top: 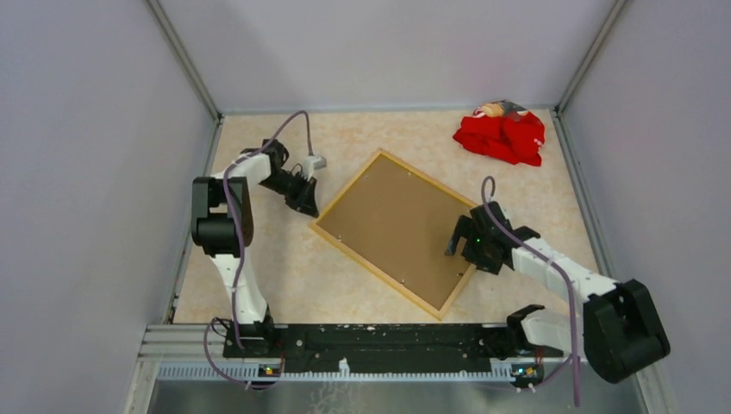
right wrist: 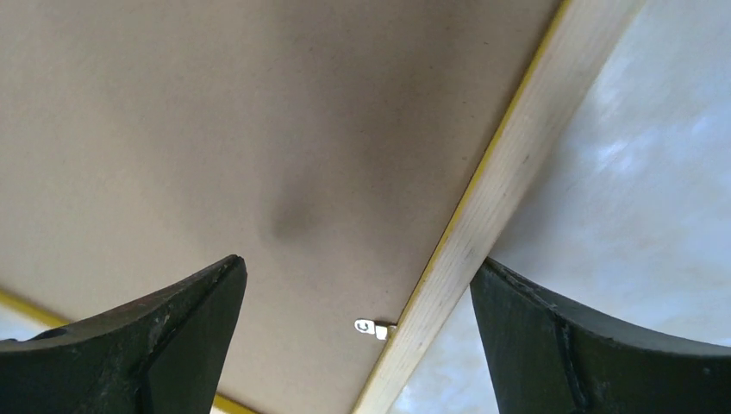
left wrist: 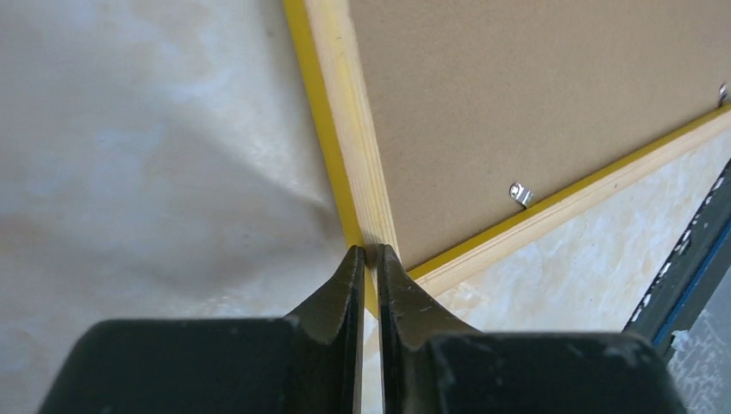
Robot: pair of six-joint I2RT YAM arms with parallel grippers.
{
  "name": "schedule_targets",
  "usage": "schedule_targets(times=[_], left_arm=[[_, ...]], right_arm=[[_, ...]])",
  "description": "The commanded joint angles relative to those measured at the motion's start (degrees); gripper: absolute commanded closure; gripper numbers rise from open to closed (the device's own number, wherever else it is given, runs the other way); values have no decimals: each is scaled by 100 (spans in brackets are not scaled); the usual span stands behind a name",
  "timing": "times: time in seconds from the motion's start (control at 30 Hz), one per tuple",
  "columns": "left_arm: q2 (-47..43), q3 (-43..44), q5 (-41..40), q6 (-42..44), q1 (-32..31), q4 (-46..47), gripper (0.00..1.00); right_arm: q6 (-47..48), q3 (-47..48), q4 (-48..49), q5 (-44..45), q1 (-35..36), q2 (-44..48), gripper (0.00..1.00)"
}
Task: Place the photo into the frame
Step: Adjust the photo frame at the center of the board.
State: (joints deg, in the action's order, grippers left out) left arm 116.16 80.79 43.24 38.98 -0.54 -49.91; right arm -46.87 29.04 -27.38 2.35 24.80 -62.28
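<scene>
The frame (top: 375, 272) lies back up and askew on the table, its pale wood rim around the brown backing board (top: 396, 228). The photo is not visible in any view. My left gripper (top: 309, 205) is shut, with its tips at the frame's left corner; the left wrist view shows the gripper (left wrist: 369, 254) touching the corner where the wood rim (left wrist: 349, 112) and yellow edge meet. My right gripper (top: 457, 246) is open over the frame's right edge. In the right wrist view the gripper (right wrist: 358, 263) straddles the rim (right wrist: 509, 172) and the board (right wrist: 259, 129), above a small metal tab (right wrist: 372, 328).
A red cloth (top: 504, 134) lies bunched at the back right corner. Grey walls enclose the table on three sides. Another metal tab (left wrist: 520, 194) sits on the board's near edge. The black base rail (left wrist: 690, 259) runs along the front.
</scene>
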Motion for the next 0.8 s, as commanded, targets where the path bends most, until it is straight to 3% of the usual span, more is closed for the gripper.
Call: schedule_targets(times=[0.0, 0.27, 0.43, 0.6, 0.77], left_arm=[[-177, -721, -584, 295, -697, -208, 88], [-826, -1425, -482, 1250, -1186, -970, 85], [-1078, -1441, -278, 1897, -1158, -1528, 78], [-732, -416, -145, 1496, -624, -1471, 58], [380, 1087, 102, 129, -136, -1036, 56]], right_arm=[[644, 1029, 669, 181, -259, -890, 1], [1087, 1722, 920, -220, -505, -1895, 1], [1352, 2069, 737, -129, -697, -2090, 1], [1603, 2436, 512, -23, -942, -2004, 1], [1820, 2661, 544, -120, -942, -1907, 1]])
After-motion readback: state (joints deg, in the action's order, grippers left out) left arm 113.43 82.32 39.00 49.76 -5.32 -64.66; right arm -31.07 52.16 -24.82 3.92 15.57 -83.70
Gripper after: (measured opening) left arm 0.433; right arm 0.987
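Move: The photo frame lies skewed, its middle about 24 cm right of the left hand and 5 cm back; from the right hand it is roughly 17 cm left and 7 cm ahead. The left fingers already grip it by its left corner, some 3 cm behind them. Its far corner stands about 17 cm ahead and 17 cm right of the left hand; its near corner 15 cm back and 8 cm left of the right hand. All sit about 1 cm below. Left drags the corner back about 12 cm, releases, returns forward; right finger pushes the side forward, then lifts. ##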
